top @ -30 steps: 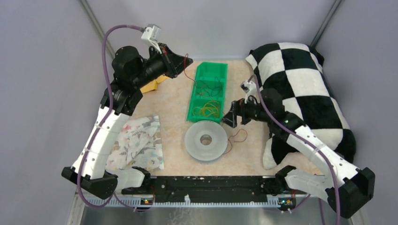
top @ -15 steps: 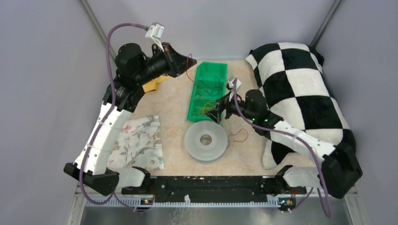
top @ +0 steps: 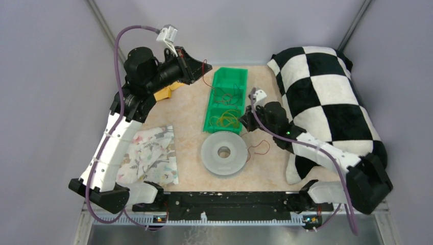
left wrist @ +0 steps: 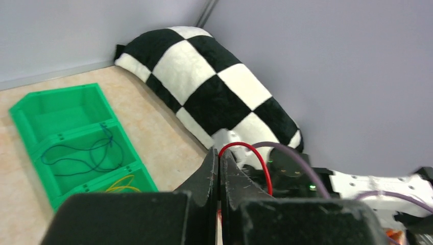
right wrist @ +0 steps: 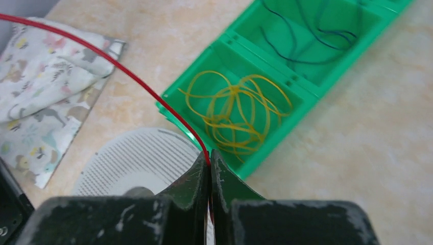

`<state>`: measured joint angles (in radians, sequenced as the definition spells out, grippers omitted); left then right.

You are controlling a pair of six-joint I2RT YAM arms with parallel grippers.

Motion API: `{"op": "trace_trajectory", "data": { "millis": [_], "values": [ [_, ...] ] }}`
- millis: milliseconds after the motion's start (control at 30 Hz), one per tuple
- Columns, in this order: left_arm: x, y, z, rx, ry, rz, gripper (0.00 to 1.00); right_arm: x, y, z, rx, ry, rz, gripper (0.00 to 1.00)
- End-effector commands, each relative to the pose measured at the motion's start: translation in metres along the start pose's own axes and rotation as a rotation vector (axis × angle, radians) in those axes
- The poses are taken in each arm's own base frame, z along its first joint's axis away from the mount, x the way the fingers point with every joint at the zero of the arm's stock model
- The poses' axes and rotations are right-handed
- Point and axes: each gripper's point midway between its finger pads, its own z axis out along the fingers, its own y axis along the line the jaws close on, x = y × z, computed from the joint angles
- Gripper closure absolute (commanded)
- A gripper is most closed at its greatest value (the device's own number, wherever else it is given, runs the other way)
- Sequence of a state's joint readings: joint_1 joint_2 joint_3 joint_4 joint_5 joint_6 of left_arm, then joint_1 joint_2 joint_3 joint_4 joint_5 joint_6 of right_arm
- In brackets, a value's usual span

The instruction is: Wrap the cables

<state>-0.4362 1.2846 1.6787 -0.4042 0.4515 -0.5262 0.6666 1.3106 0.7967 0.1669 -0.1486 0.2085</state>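
Note:
The cable is a thin red wire. My left gripper (top: pixel 202 68) is raised at the back left, shut on one part of it; in the left wrist view the wire (left wrist: pixel 254 151) arches out from between the shut fingertips of the left gripper (left wrist: pixel 219 154). My right gripper (top: pixel 244 125) is low between the green bin and the grey spool (top: pixel 223 153), shut on another part of the wire (right wrist: pixel 117 65), which runs up and left from the tips of the right gripper (right wrist: pixel 210 156). Loose loops of wire (top: pixel 259 148) lie right of the spool.
A green bin (top: pixel 211 102) holds a yellow wire bundle (right wrist: pixel 235 112) and a dark blue wire (right wrist: pixel 301 41) in separate compartments. A checkered pillow (top: pixel 327 97) fills the right side. A patterned cloth (top: pixel 150 155) lies front left, and a yellow object (top: pixel 165 94) sits under the left arm.
My right gripper, open before, swung left over the bin's near end, came back a little to the right and has shut on the wire. The left arm has hardly moved.

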Motion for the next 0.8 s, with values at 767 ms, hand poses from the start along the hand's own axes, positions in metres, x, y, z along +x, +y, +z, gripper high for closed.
{"op": "trace_trajectory", "data": {
  "millis": [767],
  "values": [
    [-0.002,0.211,-0.08,-0.625,-0.067,0.046,1.0,0.032,-0.084,-0.161,0.456,-0.148,0.33,1.0]
  ]
}}
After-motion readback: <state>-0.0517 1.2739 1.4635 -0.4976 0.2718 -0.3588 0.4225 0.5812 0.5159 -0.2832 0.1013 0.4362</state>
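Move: Both my hands already pinch the red cable. My left is bound for the bare table left of the crate, about 12 cm ahead, 15 left and 47 below; the crate's middle lies some 22 ahead and 7 right. For my right, the bare table beside the pillow is about 18 cm right, 4 back and 17 below; the spool sits 8 left and 8 back, the loose cable tail 9 right and 3 back. I spread the red cable apart, fingers shut on it in both hands. My left swings about 16 cm left and 9 forward, away from above the crate, soon also sinking some 12 cm, while turning counter-clockwise. My right sweeps about 17 cm right and a little back, towards the pillow, mostly early on, with a small rise and dip, turning some 30 degrees clockwise. ##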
